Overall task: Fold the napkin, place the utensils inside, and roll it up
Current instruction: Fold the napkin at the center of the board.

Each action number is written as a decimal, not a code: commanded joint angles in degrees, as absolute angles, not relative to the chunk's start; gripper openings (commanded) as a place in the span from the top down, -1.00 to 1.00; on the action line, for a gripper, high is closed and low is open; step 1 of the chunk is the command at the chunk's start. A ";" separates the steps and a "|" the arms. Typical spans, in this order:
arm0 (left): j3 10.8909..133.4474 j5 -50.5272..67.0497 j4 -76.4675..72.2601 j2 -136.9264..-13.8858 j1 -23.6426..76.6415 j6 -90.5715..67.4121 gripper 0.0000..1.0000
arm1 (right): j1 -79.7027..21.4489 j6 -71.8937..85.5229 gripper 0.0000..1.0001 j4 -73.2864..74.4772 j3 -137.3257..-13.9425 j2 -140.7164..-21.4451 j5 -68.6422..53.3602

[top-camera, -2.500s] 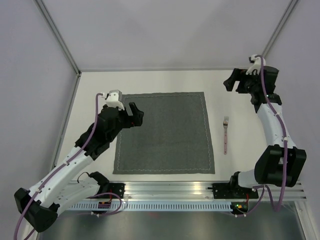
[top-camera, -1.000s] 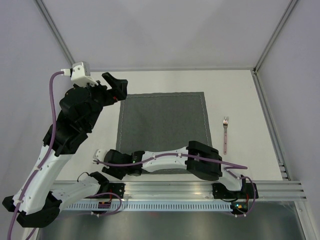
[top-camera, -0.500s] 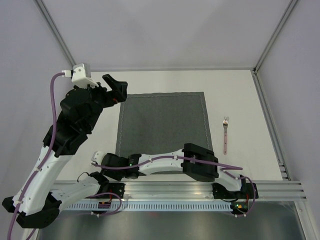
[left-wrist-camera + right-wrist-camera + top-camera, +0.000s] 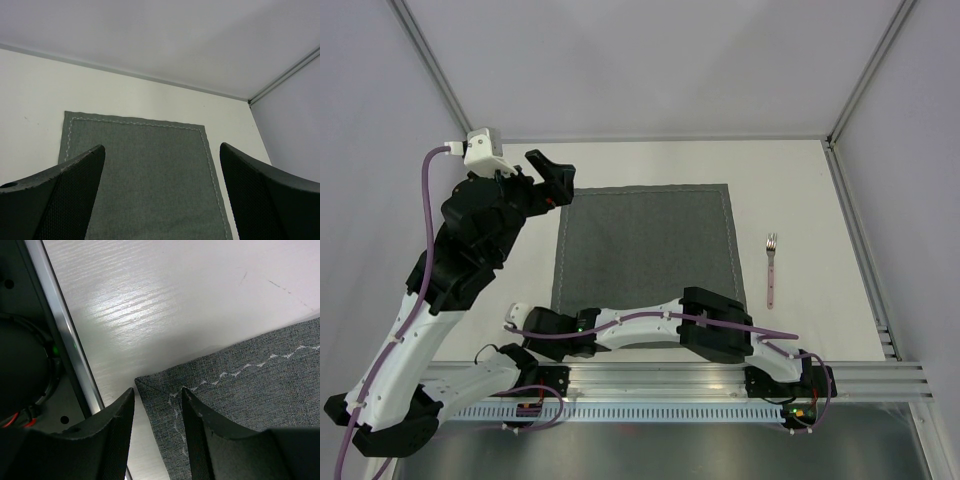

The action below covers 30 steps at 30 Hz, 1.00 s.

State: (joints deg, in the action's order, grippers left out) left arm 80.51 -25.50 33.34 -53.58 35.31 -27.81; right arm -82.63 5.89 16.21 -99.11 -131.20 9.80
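The dark grey napkin (image 4: 645,255) lies flat and unfolded on the white table. The fork (image 4: 771,270), silver tines and pink handle, lies to its right, clear of the cloth. My right arm stretches low along the near edge. Its gripper (image 4: 552,332) is at the cloth's near-left corner. In the right wrist view the right gripper (image 4: 157,392) is open and straddles that corner (image 4: 150,385), one finger over the napkin (image 4: 250,390) and one over bare table. My left gripper (image 4: 555,178) hangs wide open above the far-left corner. The left wrist view shows the left gripper (image 4: 162,147) empty above the napkin (image 4: 145,185).
An aluminium rail (image 4: 670,375) runs along the near edge, just behind the right gripper, and shows as the rail (image 4: 55,330) beside a dark arm base (image 4: 20,370). White walls and metal posts (image 4: 435,70) close the table in.
Since 2.5 s ago the right arm swung from the far right to the napkin's near-left corner and the left arm rose. Over the last second the right gripper edged left and its jaws are narrower than 2.5 s ago.
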 commanded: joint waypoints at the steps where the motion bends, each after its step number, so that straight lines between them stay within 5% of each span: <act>1: 80.68 -26.19 33.40 -53.26 35.07 -28.48 -0.99 | -83.50 5.54 0.01 16.26 -100.20 -132.45 7.82; 5: 80.68 -26.19 33.49 -53.35 34.98 -28.56 -0.99 | -83.32 5.89 0.09 16.08 -99.93 -132.54 7.03; 10: 80.86 -26.19 33.40 -53.44 34.98 -28.57 -0.99 | -82.88 6.06 0.47 16.35 -99.58 -131.93 6.86; 16: 80.60 -26.37 33.40 -53.35 34.98 -28.74 -0.99 | -81.39 5.89 0.70 16.79 -99.84 -129.64 6.86; 30: 79.80 -28.39 32.08 -52.12 35.07 -28.65 -0.99 | -75.85 8.44 0.83 17.93 -99.93 -120.68 1.67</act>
State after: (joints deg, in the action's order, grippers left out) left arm 80.05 -27.09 33.26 -52.86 35.31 -27.81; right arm -76.16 6.96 17.65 -99.09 -126.17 3.05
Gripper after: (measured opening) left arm 0.994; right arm 0.087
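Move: Between the right hand's open, down-slanted fingers lies the napkin's near-left corner, within about 1 cm of the hand point, a touch back and to its left, practically at tip level. The napkin's middle is about 20 cm ahead and 22 cm to the right, its far-left corner some 41 cm straight ahead, and the metal rail about 6 cm back. From the left hand that near-left corner lies roughly 18 cm back, 9 cm left and 41 cm below. Closing from half open, the right fingers pinch the napkin's near-left corner while the hand stays low, easing back by barely a centimetre. Then the pinched corner is carried about 5 cm forward and some 4 cm up over the napkin, slowly at first and quickly at the end, with the wrist tilting only about 5 degrees. ##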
